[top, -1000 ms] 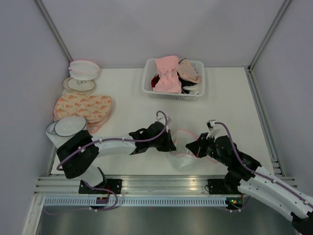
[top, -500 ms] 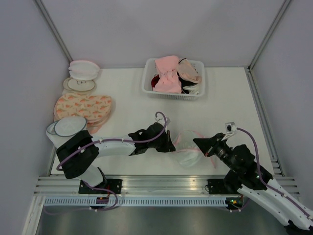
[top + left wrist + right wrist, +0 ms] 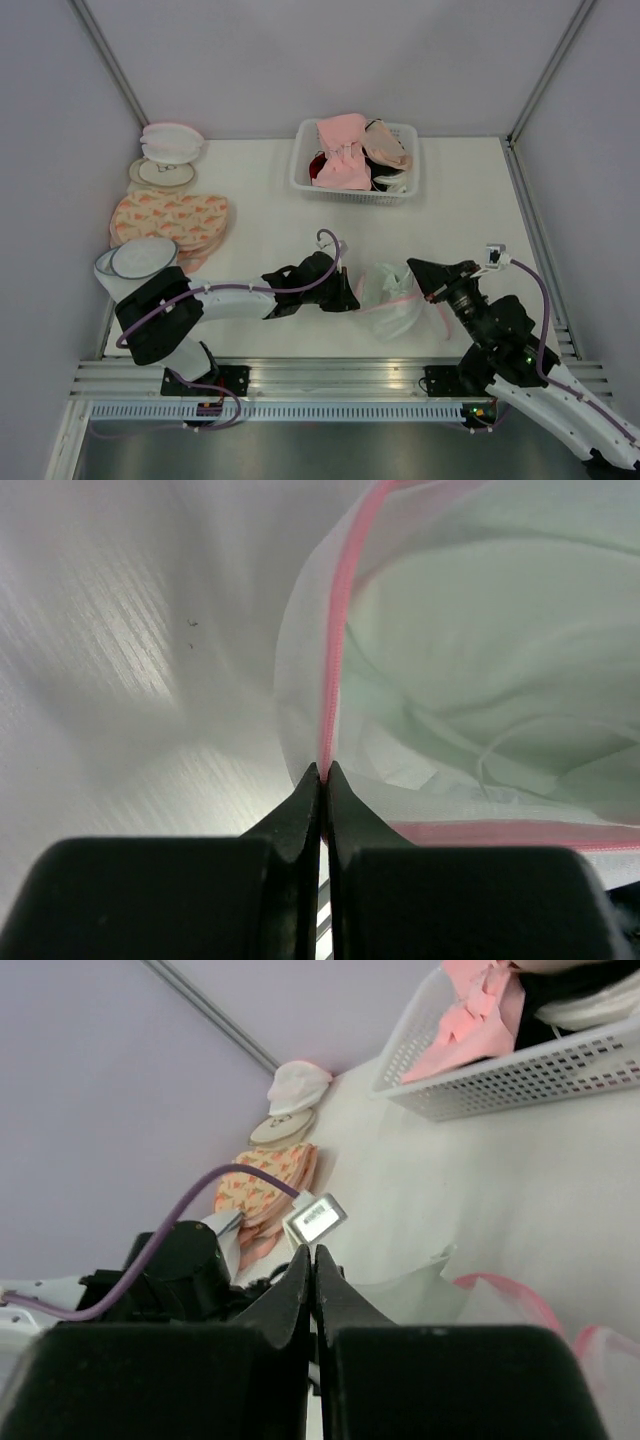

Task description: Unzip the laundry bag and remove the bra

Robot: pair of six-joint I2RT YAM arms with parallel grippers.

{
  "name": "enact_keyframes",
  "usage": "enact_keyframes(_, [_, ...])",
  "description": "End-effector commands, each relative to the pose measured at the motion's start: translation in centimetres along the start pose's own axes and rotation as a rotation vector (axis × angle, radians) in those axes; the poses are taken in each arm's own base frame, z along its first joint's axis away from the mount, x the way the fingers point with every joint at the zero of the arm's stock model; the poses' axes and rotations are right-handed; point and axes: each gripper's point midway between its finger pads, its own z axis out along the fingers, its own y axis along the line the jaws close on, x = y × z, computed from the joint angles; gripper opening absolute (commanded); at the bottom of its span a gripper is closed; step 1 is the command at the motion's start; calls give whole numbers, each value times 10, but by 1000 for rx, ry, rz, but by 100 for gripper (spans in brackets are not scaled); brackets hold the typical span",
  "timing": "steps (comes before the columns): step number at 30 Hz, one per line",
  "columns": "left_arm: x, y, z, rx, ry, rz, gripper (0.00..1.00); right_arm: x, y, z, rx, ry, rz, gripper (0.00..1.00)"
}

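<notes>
The laundry bag (image 3: 392, 312), a white mesh dome with pink zipper trim, lies near the table's front edge between my two arms. My left gripper (image 3: 351, 297) is shut on its pink rim at the bag's left side; in the left wrist view the trim runs straight into the closed tips (image 3: 324, 768). The bag (image 3: 300, 670) gapes there, and the pale mint bra (image 3: 470, 640) shows inside. My right gripper (image 3: 411, 266) is shut at the bag's upper right edge. In the right wrist view nothing shows between its tips (image 3: 313, 1250), and the bag's pink rim (image 3: 505, 1290) lies below and to the right.
A white basket (image 3: 350, 195) of pink and beige bras stands at the back centre. Flat orange-patterned bags (image 3: 170, 220), a blue-rimmed mesh dome (image 3: 140, 258) and stacked round bags (image 3: 168, 145) line the left wall. A metal rail (image 3: 320, 375) borders the near edge.
My right arm has swung right and back, its shut gripper going from the bag's right side to its upper right edge. The bag has shifted slightly right. My left gripper has held still.
</notes>
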Motion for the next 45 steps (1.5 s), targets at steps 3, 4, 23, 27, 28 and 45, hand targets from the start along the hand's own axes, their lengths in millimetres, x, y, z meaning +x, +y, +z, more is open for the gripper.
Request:
enact_keyframes(3, [-2, -13, 0, 48, 1, -13, 2, -64, 61, 8, -143, -170, 8, 1])
enact_keyframes(4, [-2, -13, 0, 48, 1, -13, 2, -66, 64, 11, -145, -172, -5, 0])
enact_keyframes(23, [-4, -14, -12, 39, -4, 6, 2, -163, 119, 63, 94, -228, -370, 0])
enact_keyframes(27, [-4, -12, -21, 27, -16, 15, 2, -174, 123, 91, 178, -232, -490, 0])
enact_keyframes(28, [-2, -8, -22, 20, -10, 14, 2, -171, 121, 104, 203, -219, -551, 0])
enact_keyframes(45, [14, 4, -52, 25, -16, -3, 2, -188, 71, 320, 389, -133, -734, 1])
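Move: From the right gripper, with the bra already pinched and trailing down, the laundry basket is about 40 cm ahead, 8 cm to the left and roughly 18 cm lower. The laundry bag lies some 21 cm below it, 3 cm to the left and 1 cm back. From the left gripper, already pinching the bag's rim, the bag's middle is about 7 cm to the right, 1 cm back and 3 cm lower; the basket is some 40 cm ahead, 2 cm to the right and 1 cm higher. Keep the bra pinched in the right gripper and lift it steeply about 20 cm out of the bag, then sweep it forward roughly 25 cm and a little left towards the basket, rolling its left side down and turning it clockwise. Hold the bag's rim still with the left gripper at first, then, once the right is well up, draw it about 5 cm left and back, staying shut. ##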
